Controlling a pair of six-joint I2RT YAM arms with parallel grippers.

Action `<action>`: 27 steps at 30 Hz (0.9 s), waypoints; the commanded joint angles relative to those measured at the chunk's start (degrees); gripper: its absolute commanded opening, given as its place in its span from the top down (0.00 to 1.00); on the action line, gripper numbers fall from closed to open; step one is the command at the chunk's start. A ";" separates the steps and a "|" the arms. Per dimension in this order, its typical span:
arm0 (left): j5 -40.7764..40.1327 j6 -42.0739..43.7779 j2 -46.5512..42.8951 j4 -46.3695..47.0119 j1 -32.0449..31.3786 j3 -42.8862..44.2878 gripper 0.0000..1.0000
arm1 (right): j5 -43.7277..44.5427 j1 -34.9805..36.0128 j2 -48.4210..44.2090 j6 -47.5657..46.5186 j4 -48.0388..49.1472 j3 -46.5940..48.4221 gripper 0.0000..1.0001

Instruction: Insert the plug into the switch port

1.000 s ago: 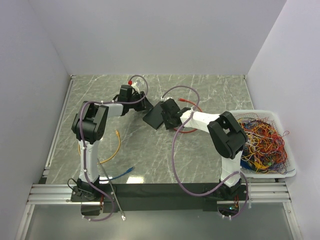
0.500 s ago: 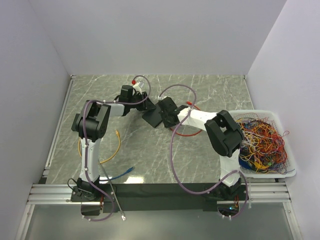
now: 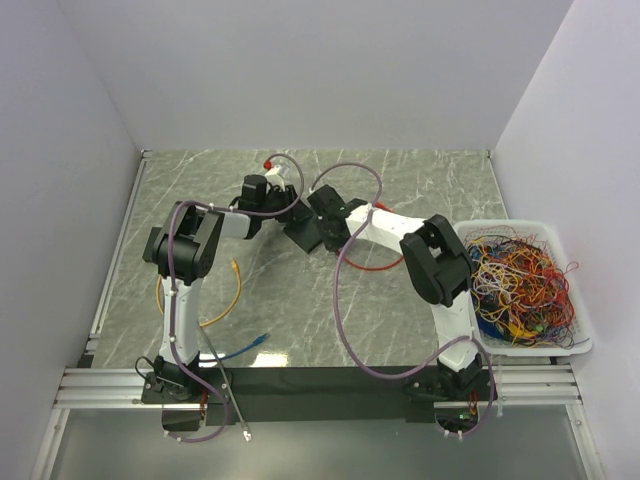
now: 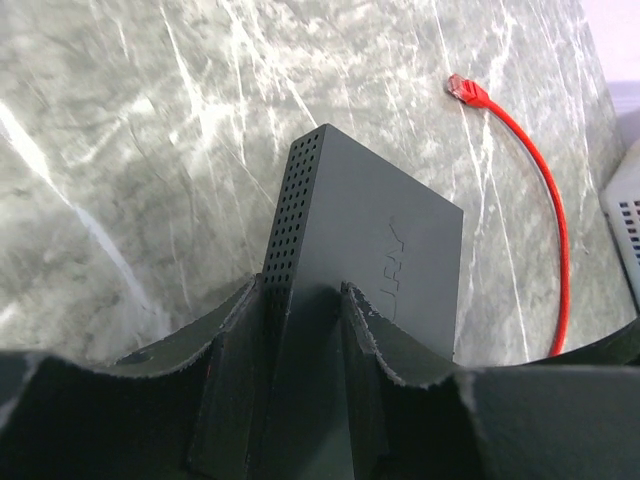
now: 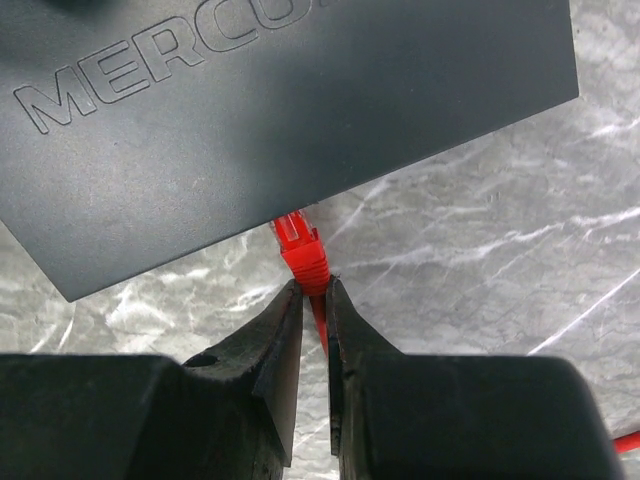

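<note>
The black switch (image 4: 365, 240) is held roughly flat off the marble, and my left gripper (image 4: 302, 288) is shut on its lower end. In the top view the switch (image 3: 303, 233) hangs between both grippers at mid-table. My right gripper (image 5: 314, 285) is shut on the ribbed boot of the red plug (image 5: 303, 250). The plug's clear tip reaches just under the edge of the switch (image 5: 280, 110), whose ports are hidden. The red cable (image 3: 375, 266) trails off to the right. Its other plug (image 4: 465, 90) lies free on the table.
A white bin (image 3: 585, 345) full of tangled cables stands at the right edge. A yellow cable (image 3: 232, 295) and a blue cable (image 3: 245, 347) lie on the marble beside the left arm. Purple arm cables loop over the middle.
My right gripper has moved only slightly, and its fingers have narrowed onto the red plug. The left gripper and switch stayed nearly in place.
</note>
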 commanded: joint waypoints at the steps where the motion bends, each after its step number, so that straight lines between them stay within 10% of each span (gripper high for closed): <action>1: 3.13 1.27 1.78 -7.16 -4.06 -3.12 0.60 | -0.79 -0.20 1.98 0.44 13.50 6.10 1.00; 14: 1.99 1.44 0.29 -6.89 -4.33 -4.79 0.60 | -4.66 0.06 -0.39 -1.58 25.90 3.65 0.99; 27: -10.14 0.48 -7.28 -15.67 0.50 -3.39 0.59 | -0.88 2.43 -9.61 0.35 23.35 -8.21 0.46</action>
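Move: The port lies about 2 cm ahead and 2 cm to the left of the right hand, level with it; the plug pinched in its fingers already meets the port. The switch's middle is some 5 cm ahead and 6 cm left of that hand, and the red cable's free end about 9 cm ahead, 11 cm right and 3 cm below. From the left hand, which grips the switch, the port is roughly 5 cm back and 6 cm right, level. Right hand pushes the plug left and forward 2 cm against the left-held switch, opens and rises 2 cm. ##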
